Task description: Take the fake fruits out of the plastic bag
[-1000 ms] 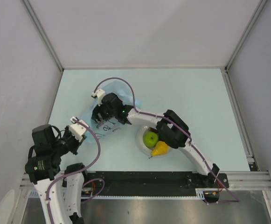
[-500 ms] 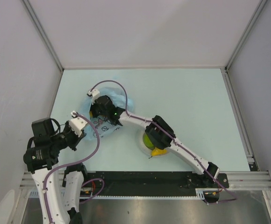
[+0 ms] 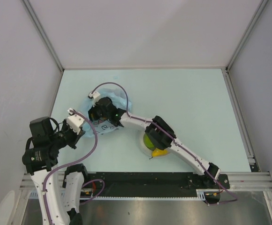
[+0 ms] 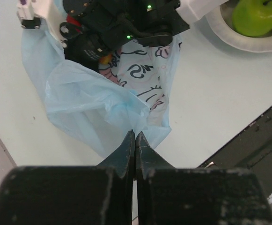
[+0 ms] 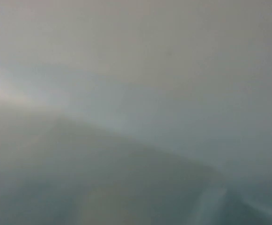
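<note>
The light-blue plastic bag with dark and pink drawings lies left of centre on the table. My left gripper is shut well above the bag's near edge. My right gripper reaches into the bag's mouth, its fingers hidden by plastic. The right wrist view shows only blurred grey-blue film. A small yellow-orange patch shows inside the bag beside the right gripper's black body. A green apple and a yellow fruit rest on the white plate.
The right arm's forearm crosses above the plate and covers part of the apple. Grey walls close in the pale table on three sides. A black rail runs along the near edge.
The right gripper has pushed left and deeper into the bag, and its forearm has come down over the plate. The left gripper stayed shut and barely moved.
</note>
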### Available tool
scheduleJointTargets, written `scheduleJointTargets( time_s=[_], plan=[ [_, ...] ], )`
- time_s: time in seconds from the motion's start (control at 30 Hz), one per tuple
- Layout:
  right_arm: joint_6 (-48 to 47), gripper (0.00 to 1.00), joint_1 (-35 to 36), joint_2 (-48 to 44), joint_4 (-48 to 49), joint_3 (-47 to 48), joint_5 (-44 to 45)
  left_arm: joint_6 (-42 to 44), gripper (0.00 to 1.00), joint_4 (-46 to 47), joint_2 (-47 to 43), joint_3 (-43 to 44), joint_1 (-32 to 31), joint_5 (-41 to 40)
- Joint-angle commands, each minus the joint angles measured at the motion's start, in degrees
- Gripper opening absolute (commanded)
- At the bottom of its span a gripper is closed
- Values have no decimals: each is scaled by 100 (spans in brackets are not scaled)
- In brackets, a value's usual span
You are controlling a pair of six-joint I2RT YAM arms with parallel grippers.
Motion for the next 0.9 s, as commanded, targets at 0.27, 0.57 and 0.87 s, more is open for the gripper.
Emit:
scheduleJointTargets(
  time_s=[0.27,0.57,0.87],
  plan=[
    [-1604,40,-422,-3934,488,-4155,-2364,-574,0,1904,-90,-661,-20,337],
    [-3370,39,-307,-5525,-592,-5344,-3350,-723,0,2572,-398,-1381,-20,557],
    [-5454,38,-833,-7055,-3366,-5755,-3448,-978,0,3178,-108,-1654,-29,584]
  ],
)
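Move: The right gripper is in the bag with the yellow fruit already between its fingers. From it the plate's middle lies about 35 cm to the right and 14 cm back, slightly lower; the green apple is 31 cm right and 15 cm back, the yellow pear 36 cm right and 22 cm back. From the left gripper, shut on the bag's edge, the bag's body lies some 25 cm ahead, 12 cm right and 21 cm down, the plate 9 cm ahead, 38 cm right and 23 cm down. Keep the right fingers on the yellow fruit and draw it out of the bag, starting off to the right, then up and back as well, towards the plate: about 18 cm up, nearly 20 right and 15 back, turning the hand some 35 degrees counter-clockwise. Bring the left gripper about 6 cm forward and 2 down, tipping it up slightly, still pinching the bag's edge. ##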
